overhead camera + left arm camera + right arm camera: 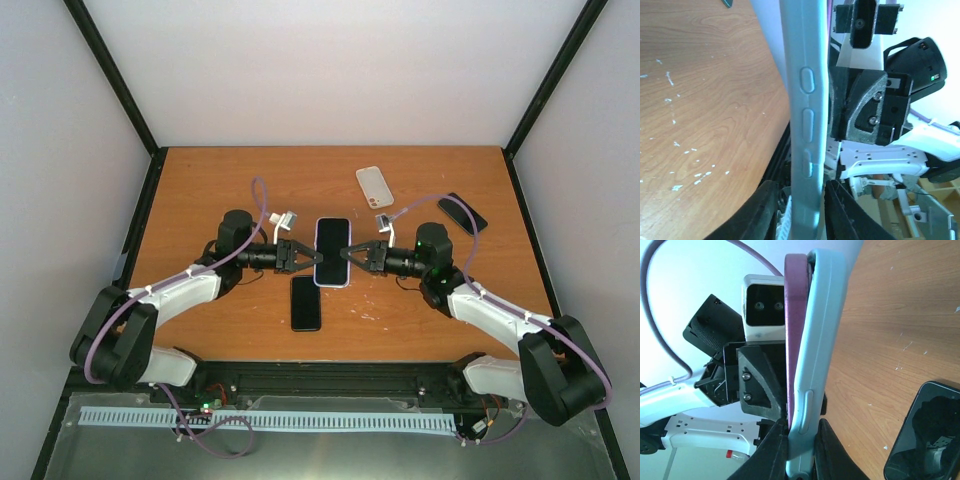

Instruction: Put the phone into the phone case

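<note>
A purple phone [332, 250] lies in a pale blue phone case [332, 285], held above the table between both arms. In the right wrist view the phone's purple edge [792, 315] stands out beside the case wall [816, 340]. My right gripper [352, 252] [801, 422] is shut on the case's right side, pinching phone and case together. My left gripper [308, 256] [802, 184] straddles the case's left edge [805, 115]. One of its fingers [837, 200] touches the case, and a narrow gap shows at the other.
A black phone [306, 303] [920, 435] lies face up on the table just below the held case. A white case [374, 186] and another dark phone [462, 212] lie at the back right. Black frame posts stand at the table's corners.
</note>
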Motion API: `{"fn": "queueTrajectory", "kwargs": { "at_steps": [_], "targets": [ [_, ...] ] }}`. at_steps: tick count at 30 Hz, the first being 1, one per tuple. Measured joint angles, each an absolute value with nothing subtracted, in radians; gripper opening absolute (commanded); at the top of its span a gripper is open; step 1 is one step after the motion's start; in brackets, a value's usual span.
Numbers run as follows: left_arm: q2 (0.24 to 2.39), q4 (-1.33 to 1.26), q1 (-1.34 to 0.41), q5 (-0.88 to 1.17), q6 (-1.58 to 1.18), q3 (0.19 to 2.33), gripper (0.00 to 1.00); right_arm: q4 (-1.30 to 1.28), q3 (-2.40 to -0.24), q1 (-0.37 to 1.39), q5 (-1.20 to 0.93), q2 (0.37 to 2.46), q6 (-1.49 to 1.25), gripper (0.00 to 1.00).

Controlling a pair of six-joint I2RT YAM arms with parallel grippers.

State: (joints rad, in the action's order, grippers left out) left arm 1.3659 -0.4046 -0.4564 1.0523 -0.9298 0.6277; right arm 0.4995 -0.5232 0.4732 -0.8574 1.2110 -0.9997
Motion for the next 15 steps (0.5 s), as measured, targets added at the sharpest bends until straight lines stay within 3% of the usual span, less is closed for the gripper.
{"fn": "queueTrajectory", "kwargs": {
  "at_steps": [6, 13, 15],
  "targets": [
    [1.368, -0.466, -0.458, 1.077, -0.968, 0.622, 0.1, 0.506, -0.53, 0.475, -0.856, 1.215, -1.014, 0.16],
    [1.382, -0.516, -0.459, 1.085, -1.019, 0.622, 0.0, 0.502, -0.528, 0.478, -0.852, 1.2, -1.011, 0.56],
    [1.387, -0.521, -0.46, 1.083, -1.027, 0.622, 0.0, 0.495, -0.522, 0.481, -0.847, 1.18, -1.014, 0.62]
  ]
}}
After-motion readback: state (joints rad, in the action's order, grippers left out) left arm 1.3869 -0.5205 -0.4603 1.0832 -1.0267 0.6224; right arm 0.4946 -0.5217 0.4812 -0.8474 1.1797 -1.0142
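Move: The phone with its blue case is already held up between the hands: its middle is about 3 cm to the left hand's right and 1 cm ahead, and about 3 cm to the right hand's left, level with it. From the left hand, the table phone lies some 16 cm below, 4 cm back and 2 cm left; the white case lies roughly 25 cm ahead, 15 cm right, equally low. Left fingers close to pinch the case's left edge, rising about 1 cm; then right fingers open, letting go. ##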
